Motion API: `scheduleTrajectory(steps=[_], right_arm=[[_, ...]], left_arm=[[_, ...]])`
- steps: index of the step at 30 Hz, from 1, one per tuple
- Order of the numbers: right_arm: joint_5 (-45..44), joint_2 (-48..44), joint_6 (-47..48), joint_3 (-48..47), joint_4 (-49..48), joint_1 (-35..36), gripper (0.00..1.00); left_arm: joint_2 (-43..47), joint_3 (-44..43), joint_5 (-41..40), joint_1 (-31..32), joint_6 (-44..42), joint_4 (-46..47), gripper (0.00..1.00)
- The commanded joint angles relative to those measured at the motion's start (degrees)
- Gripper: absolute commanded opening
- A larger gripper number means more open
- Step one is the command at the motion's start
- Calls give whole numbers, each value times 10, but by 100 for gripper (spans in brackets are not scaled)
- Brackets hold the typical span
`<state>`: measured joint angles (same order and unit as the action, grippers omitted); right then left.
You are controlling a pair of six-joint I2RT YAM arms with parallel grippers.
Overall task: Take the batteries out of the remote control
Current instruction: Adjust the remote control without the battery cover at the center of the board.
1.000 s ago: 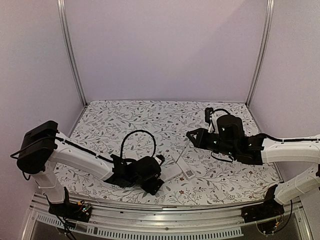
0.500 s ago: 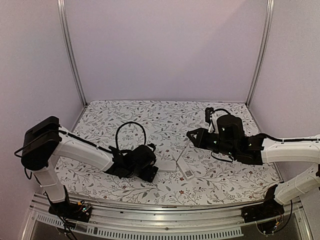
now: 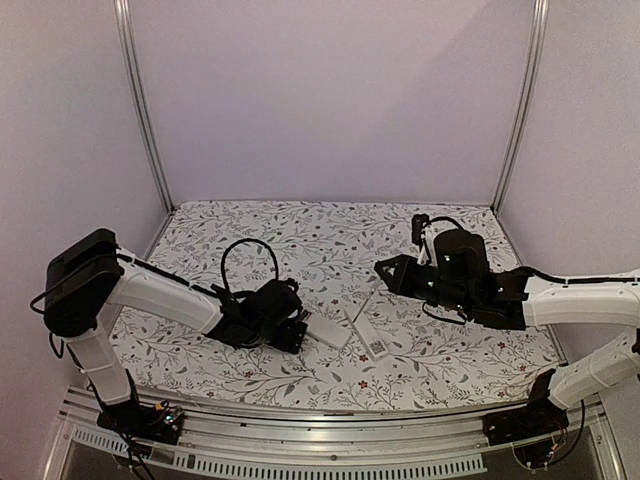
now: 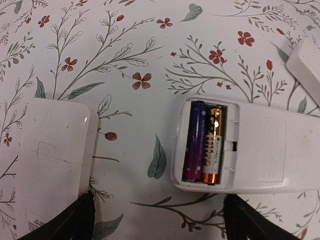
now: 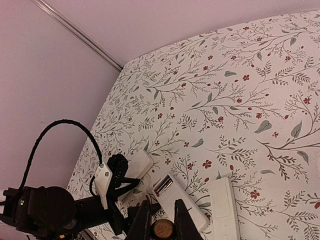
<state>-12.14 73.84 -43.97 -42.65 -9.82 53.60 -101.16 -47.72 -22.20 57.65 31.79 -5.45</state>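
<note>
The white remote control [image 4: 260, 150] lies back-up with its compartment open. Two batteries lie side by side in it, one purple [image 4: 195, 142] and one orange-gold [image 4: 214, 145]. My left gripper [image 4: 162, 225] is open just short of that end, its black fingers [image 4: 82, 220] spread either side and touching nothing. In the top view the left gripper [image 3: 297, 327] points at the remote control [image 3: 328, 330]. My right gripper [image 3: 385, 272] hovers behind it, shut on a thin grey pen-like tool [image 3: 366, 304]. The tool's round brown end [image 5: 162, 229] shows between the right gripper [image 5: 163, 210] fingers, above the remote control [image 5: 187, 202].
A flat white rounded piece [image 4: 50, 160] lies beside the left finger. A second long white remote [image 5: 223, 205] lies next to the open one, its corner [image 4: 307, 65] showing at upper right. The flowered cloth [image 3: 300, 240] covers the table; metal posts stand at the back corners.
My left gripper has swung from the near edge away toward the table's middle and now faces the remote's open end. The right arm has stayed where it was.
</note>
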Motion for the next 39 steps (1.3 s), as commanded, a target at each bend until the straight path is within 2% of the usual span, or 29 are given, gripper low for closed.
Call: scheduleTrajectory(steps=[1, 10, 29, 35, 39], right_arm=[[-11, -13, 1, 6, 11, -3, 0], [-13, -17, -2, 13, 11, -4, 0], [-22, -35, -9, 31, 11, -6, 0], [-25, -39, -13, 35, 11, -6, 0], [-26, -42, -14, 36, 11, -7, 0]], left_arm=[[4, 9, -16, -23, 16, -12, 90], [-7, 6, 8, -46, 23, 32, 89], [-91, -80, 47, -61, 2, 105, 88], [-46, -69, 31, -61, 13, 84, 88], [8, -55, 62, -60, 26, 70, 89]])
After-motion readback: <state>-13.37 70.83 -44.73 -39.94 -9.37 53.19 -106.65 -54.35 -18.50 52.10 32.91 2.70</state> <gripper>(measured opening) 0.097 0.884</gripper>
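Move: Just to the right of the left hand lies the remote control without its cover, its middle about 8 cm right, 1 cm ahead and roughly 1 cm below, the battery end nearest the fingers. The keypad remote is some 15 cm right and level ahead; the white remote is about 7 cm left and 2 cm ahead. From the right hand, the uncovered remote lies around 9 cm left, 1 cm back and 20 cm below. Pushing the battery end of the uncovered remote with its right-hand finger, the left hand goes forward about 5 cm, low over the table, swinging some 3 cm to the right in the second half, towards the keypad remote. Its fingers stay wide open and the wrist rolls about 10 degrees; at the very end the hand starts to rise, about 1 cm. ##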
